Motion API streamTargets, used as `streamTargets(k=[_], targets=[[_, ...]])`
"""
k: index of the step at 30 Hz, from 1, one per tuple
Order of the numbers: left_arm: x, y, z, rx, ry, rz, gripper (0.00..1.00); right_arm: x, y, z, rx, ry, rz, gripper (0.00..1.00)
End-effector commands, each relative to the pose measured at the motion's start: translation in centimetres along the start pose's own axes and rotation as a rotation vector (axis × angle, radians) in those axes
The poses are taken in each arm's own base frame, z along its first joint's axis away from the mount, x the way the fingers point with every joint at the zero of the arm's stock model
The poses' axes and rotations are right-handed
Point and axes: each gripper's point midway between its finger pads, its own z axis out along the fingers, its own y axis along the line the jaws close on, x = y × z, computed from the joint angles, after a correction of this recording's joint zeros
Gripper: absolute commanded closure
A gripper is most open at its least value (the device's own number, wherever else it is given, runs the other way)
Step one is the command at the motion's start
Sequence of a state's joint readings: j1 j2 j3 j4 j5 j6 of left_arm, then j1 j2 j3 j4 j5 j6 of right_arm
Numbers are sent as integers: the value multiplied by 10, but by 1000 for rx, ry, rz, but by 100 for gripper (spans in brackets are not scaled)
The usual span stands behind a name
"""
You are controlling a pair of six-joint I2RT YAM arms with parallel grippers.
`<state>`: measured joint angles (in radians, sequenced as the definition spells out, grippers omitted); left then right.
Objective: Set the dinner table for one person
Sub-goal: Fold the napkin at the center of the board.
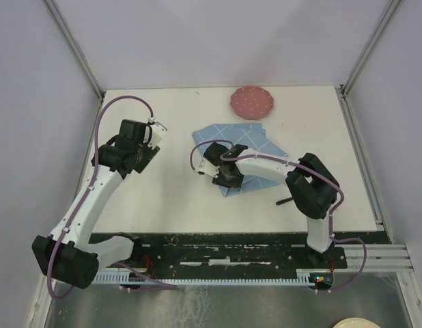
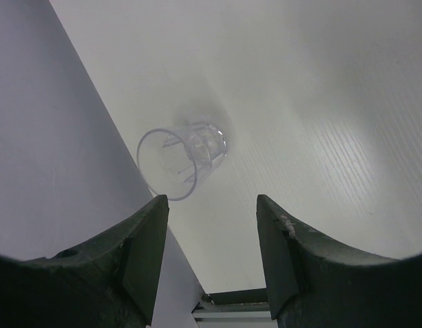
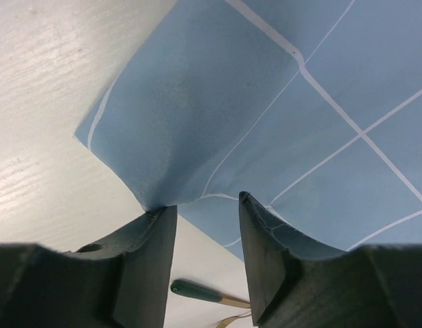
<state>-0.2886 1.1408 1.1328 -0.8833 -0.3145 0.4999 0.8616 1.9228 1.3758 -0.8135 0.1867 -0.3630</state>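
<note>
The white dinner table (image 1: 170, 198) carries a blue grid-patterned placemat (image 1: 255, 147), rumpled and folded near the middle. My right gripper (image 1: 212, 171) sits at the mat's left edge. In the right wrist view its jaws (image 3: 207, 201) stand apart, and a lifted fold of the placemat (image 3: 218, 123) rests against the left fingertip (image 3: 160, 215). A pink speckled plate (image 1: 252, 102) lies at the back. My left gripper (image 1: 156, 133) hovers left of the mat, open and empty (image 2: 211, 205). A clear cup (image 2: 182, 160) stands upright ahead of it, next to the left wall.
A green-handled utensil (image 3: 211, 292) lies on the table below the right jaws. Its dark handle also shows beside the right arm. Grey walls (image 1: 33, 102) close in the table on the left, back and right.
</note>
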Motion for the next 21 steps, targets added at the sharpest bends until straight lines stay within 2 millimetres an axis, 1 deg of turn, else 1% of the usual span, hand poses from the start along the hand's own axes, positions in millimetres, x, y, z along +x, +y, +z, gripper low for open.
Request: streamTargets(k=[1, 5, 7, 8, 9, 10, 13, 18, 21], targets=[[-12, 17, -11, -53, -48, 29, 39, -15, -10, 15, 42, -26, 25, 53], [-11, 20, -14, -67, -47, 42, 39, -23, -17, 22, 73, -22, 35, 64], [-10, 22, -16, -72, -48, 48, 39, -27, -21, 21, 90, -32, 43, 72], [-10, 23, -17, -78, -49, 49, 39, -28, -23, 20, 97, -35, 46, 81], [-10, 24, -18, -81, -49, 50, 39, -29, -25, 18, 107, -36, 52, 93], [-11, 25, -19, -85, -52, 50, 39, -30, -28, 15, 118, -41, 57, 98], [-11, 26, -21, -90, -57, 45, 39, -31, -33, 6, 138, -54, 56, 98], [-12, 26, -22, -90, -62, 42, 39, -41, -41, -26, 154, -118, 59, 98], [-13, 26, -22, -91, -67, 39, 39, -50, -40, -45, 142, -137, 55, 98]])
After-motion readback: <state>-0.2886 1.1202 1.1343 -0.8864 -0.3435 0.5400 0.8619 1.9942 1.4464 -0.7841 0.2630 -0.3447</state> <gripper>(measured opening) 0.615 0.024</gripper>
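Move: The right hand, half open, hovers 2–3 cm above the napkin's near edge. The napkin's middle lies about 8 cm ahead and 4 cm to the right. From that hand, the knife lies some 19 cm to the right and 4 cm back, and the red dotted mat about 25 cm ahead and 7 cm to the right. From the left hand, held high, the napkin's middle is roughly 24 cm right, 7 cm ahead and 20 cm below. The right fingers pinch the napkin's near edge: the hand sinks about 2 cm onto it, then closes from half open to shut. As they close, it goes on forward over the napkin, a bit over 2 cm in all and slightly left, and rises about 1.5 cm from its lowest point with the wrist barely tilting. ##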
